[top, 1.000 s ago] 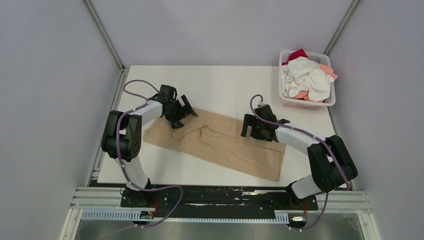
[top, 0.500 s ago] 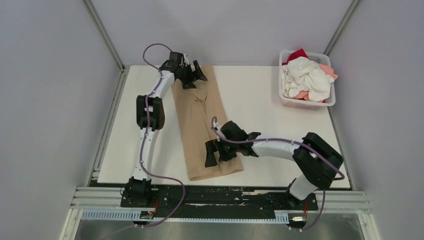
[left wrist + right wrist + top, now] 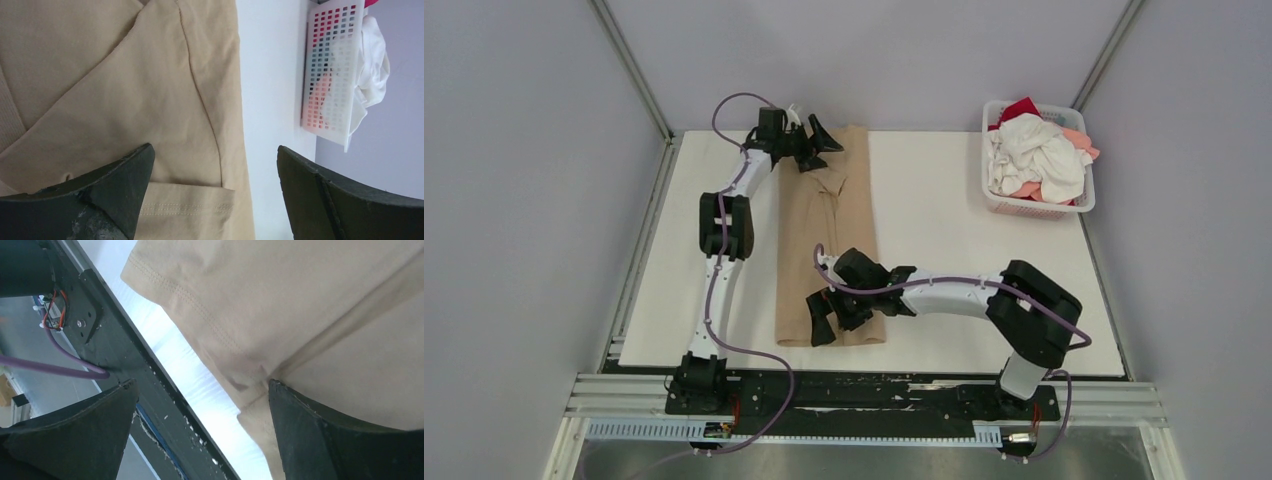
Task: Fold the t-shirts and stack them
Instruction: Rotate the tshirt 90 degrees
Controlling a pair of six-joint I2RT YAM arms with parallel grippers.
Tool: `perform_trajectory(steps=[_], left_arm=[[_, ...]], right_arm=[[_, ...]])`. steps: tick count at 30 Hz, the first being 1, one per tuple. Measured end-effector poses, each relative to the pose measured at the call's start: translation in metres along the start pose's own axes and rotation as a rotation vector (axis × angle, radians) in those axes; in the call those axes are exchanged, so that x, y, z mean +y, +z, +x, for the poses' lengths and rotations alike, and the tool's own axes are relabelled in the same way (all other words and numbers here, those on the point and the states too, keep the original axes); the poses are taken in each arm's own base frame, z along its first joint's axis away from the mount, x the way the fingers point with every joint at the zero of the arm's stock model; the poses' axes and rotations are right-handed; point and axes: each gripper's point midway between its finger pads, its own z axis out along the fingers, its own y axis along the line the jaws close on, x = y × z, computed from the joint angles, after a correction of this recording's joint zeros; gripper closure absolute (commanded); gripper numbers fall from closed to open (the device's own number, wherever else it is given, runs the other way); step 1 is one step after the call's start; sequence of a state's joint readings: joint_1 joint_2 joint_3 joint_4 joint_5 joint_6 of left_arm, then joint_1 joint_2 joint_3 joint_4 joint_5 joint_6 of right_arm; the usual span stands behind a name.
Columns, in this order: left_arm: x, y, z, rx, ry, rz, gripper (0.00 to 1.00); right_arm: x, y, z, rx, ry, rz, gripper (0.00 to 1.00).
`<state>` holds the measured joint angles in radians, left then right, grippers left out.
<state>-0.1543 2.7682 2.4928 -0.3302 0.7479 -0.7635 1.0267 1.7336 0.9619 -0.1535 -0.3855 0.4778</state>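
The tan t-shirt [image 3: 829, 230] lies folded into a long narrow strip running from the table's far edge to its near edge. My left gripper [image 3: 819, 148] is open over its far end. In the left wrist view the jaws [image 3: 214, 150] stand wide apart above the tan cloth [image 3: 125, 75] and a folded-in sleeve hem. My right gripper [image 3: 832, 322] is open over the near end. In the right wrist view the jaws [image 3: 202, 385] straddle the hem corner of the shirt [image 3: 325, 300]. White [image 3: 1034, 155], red [image 3: 1022, 107] and coral-pink [image 3: 1079, 140] shirts lie heaped in the basket.
The white lattice basket [image 3: 1036, 205] stands at the table's far right corner and shows in the left wrist view [image 3: 325, 75]. The white table [image 3: 944, 220] ends at a black rail [image 3: 125, 355] just below the shirt's near hem. Grey walls enclose three sides.
The shirt has swung from lying diagonally across the table to lying lengthwise. The left gripper moved to the far edge. The right gripper moved left toward the near edge.
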Motion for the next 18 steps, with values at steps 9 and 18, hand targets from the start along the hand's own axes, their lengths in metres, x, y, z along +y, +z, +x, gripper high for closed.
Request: perform_trajectory(steps=[9,18], left_arm=[[-0.040,-0.029,-0.007,-0.018,0.046,-0.019,0.00],[-0.195,-0.213,0.067,-0.231,0.304,-0.185,0.00]], right_arm=[[0.017,-0.076,-0.031,-0.230,-0.001,0.057,0.00],[-0.049,-0.125,-0.014,-0.371,0.232,0.209,0.01]])
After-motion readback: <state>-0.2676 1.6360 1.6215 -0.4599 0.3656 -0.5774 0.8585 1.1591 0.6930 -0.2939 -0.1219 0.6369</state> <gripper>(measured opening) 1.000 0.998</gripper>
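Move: Lying lengthwise between the two hands, the t-shirt has its middle about 27 cm back from the left hand, level sideways and 3 cm lower; its folded sleeve is some 9 cm back from that hand, also level sideways. From the right hand, the t-shirt's middle is about 22 cm ahead, 2 cm left and 2 cm lower; its near right corner lies some 6 cm back and 10 cm right. Lifting off the t-shirt with fingers still wide open, both hands clear its two ends. The left rises about 22 cm, then also swings some 19 cm back over the cloth; the right goes up about 10 cm and sinks back a few while sweeping some 11 cm right, a little forward, to the shirt's right edge, its wrist turning some 25 degrees clockwise. ##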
